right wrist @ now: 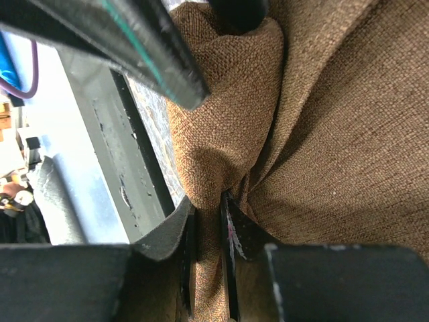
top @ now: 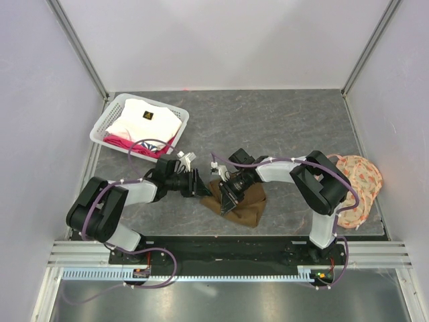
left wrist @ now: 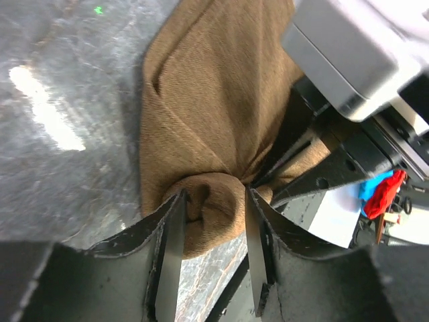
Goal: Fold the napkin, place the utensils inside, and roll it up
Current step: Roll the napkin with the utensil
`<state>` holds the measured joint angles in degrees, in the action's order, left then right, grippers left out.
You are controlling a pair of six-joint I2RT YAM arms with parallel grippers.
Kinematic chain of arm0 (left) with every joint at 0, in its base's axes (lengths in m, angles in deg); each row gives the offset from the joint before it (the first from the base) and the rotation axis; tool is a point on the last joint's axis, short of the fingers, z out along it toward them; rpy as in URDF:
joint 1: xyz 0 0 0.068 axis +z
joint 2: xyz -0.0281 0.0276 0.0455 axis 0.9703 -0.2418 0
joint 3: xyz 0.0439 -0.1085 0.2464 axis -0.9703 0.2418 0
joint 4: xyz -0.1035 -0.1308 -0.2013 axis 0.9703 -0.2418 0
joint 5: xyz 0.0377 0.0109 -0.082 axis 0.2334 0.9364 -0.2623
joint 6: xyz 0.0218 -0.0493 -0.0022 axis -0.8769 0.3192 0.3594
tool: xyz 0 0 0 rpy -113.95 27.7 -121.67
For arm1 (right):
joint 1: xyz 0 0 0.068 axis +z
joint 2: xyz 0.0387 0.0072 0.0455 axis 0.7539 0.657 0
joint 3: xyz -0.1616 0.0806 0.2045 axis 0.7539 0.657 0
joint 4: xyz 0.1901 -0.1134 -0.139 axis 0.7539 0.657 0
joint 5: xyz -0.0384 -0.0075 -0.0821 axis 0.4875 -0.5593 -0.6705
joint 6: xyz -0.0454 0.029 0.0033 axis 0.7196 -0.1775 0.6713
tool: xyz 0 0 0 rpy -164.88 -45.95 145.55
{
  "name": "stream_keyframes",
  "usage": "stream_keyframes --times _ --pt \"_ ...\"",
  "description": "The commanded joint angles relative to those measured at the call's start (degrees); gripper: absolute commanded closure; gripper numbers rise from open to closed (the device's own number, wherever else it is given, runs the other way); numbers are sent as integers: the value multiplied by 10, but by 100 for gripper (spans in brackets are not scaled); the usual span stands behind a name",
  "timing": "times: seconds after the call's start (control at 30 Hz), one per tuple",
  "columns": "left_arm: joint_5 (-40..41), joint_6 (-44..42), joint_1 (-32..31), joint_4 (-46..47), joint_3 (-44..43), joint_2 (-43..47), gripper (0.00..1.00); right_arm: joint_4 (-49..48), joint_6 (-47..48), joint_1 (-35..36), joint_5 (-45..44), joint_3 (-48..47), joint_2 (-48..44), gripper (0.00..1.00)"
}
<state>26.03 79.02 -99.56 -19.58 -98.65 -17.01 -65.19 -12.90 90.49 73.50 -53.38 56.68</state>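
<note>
The olive-brown napkin (top: pixel 247 204) lies crumpled on the grey table between the two arms. My left gripper (top: pixel 204 186) comes at its left end. In the left wrist view a rounded bunch of napkin (left wrist: pixel 214 100) fills the gap between the fingers of the left gripper (left wrist: pixel 214 211), touching both. My right gripper (top: pixel 226 200) meets the same end from the right. The right wrist view shows the right gripper (right wrist: pixel 208 218) pinched on a thin upright fold of napkin (right wrist: pixel 335 134). The two grippers sit almost against each other. The utensils are out of view.
A white slotted basket (top: pixel 106 127) at the back left holds a white cloth (top: pixel 144 121) and a pink item. A peach floral fabric piece (top: pixel 358 181) lies at the right edge, beside the right arm's base. The table's black front edge (top: pixel 228 245) runs just below the napkin.
</note>
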Motion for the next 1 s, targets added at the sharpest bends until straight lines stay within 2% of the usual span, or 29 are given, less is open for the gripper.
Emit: stream_keyframes --times 0.0,0.07,0.1,0.17,0.2,0.27,0.4,0.53,0.63,0.8,0.83,0.97 --pt "-24 12 -9 31 -11 -4 59 1 37 -6 -54 9 34 78" --pt "-22 12 -10 31 -13 -8 64 0 37 -7 -55 11 36 78" --pt "-21 12 -10 31 -13 -9 72 -2 37 -8 -56 10 37 78" --pt "-19 15 -10 31 -16 -20 79 -2 37 -8 -59 13 38 78" --pt "-20 15 -10 30 -16 -25 88 -3 37 -10 -60 13 38 77" --pt "-18 15 -11 26 -21 -33 97 -3 33 -10 -67 14 36 76" --pt "23 3 -10 -48 -39 -35 98 -3 21 -11 -86 18 18 67" --pt "47 -9 -10 -99 -60 -40 98 1 -3 -10 -126 30 -35 43" --pt "40 -13 -10 -113 -68 -51 98 6 -18 -11 -168 37 -84 34" --pt "31 -17 -10 -129 -85 -76 98 30 -35 -8 -257 46 -179 26" --pt "30 -17 -10 -131 -87 -80 98 37 -37 -6 -296 47 -215 22" --pt "31 -19 -10 -152 -104 -97 98 94 -39 8 -376 42 -276 18"
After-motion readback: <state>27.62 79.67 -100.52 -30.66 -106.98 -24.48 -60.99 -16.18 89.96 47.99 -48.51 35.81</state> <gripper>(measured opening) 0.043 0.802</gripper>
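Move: The left end of the rolled napkin lies between the left gripper's part-open fingers, about 1 cm to the right of that hand and 2 cm below. The right gripper has the near fold of the napkin pinched, with that left end some 6 cm to its left and 3 cm farther out. The napkin's loose flap lies about 5 cm ahead and 4 cm right of the right hand; the white basket stands roughly 20 cm ahead and 20 cm left of the left hand. Close the left gripper on the left end of the napkin roll, then bear it down about 2 cm with the fingers kept shut. Hold the right gripper still until that pinch is made, then open it wide, let go of the near fold, and draw it up, forward and to the right, some 8 cm in all, tilting the fingers up. ##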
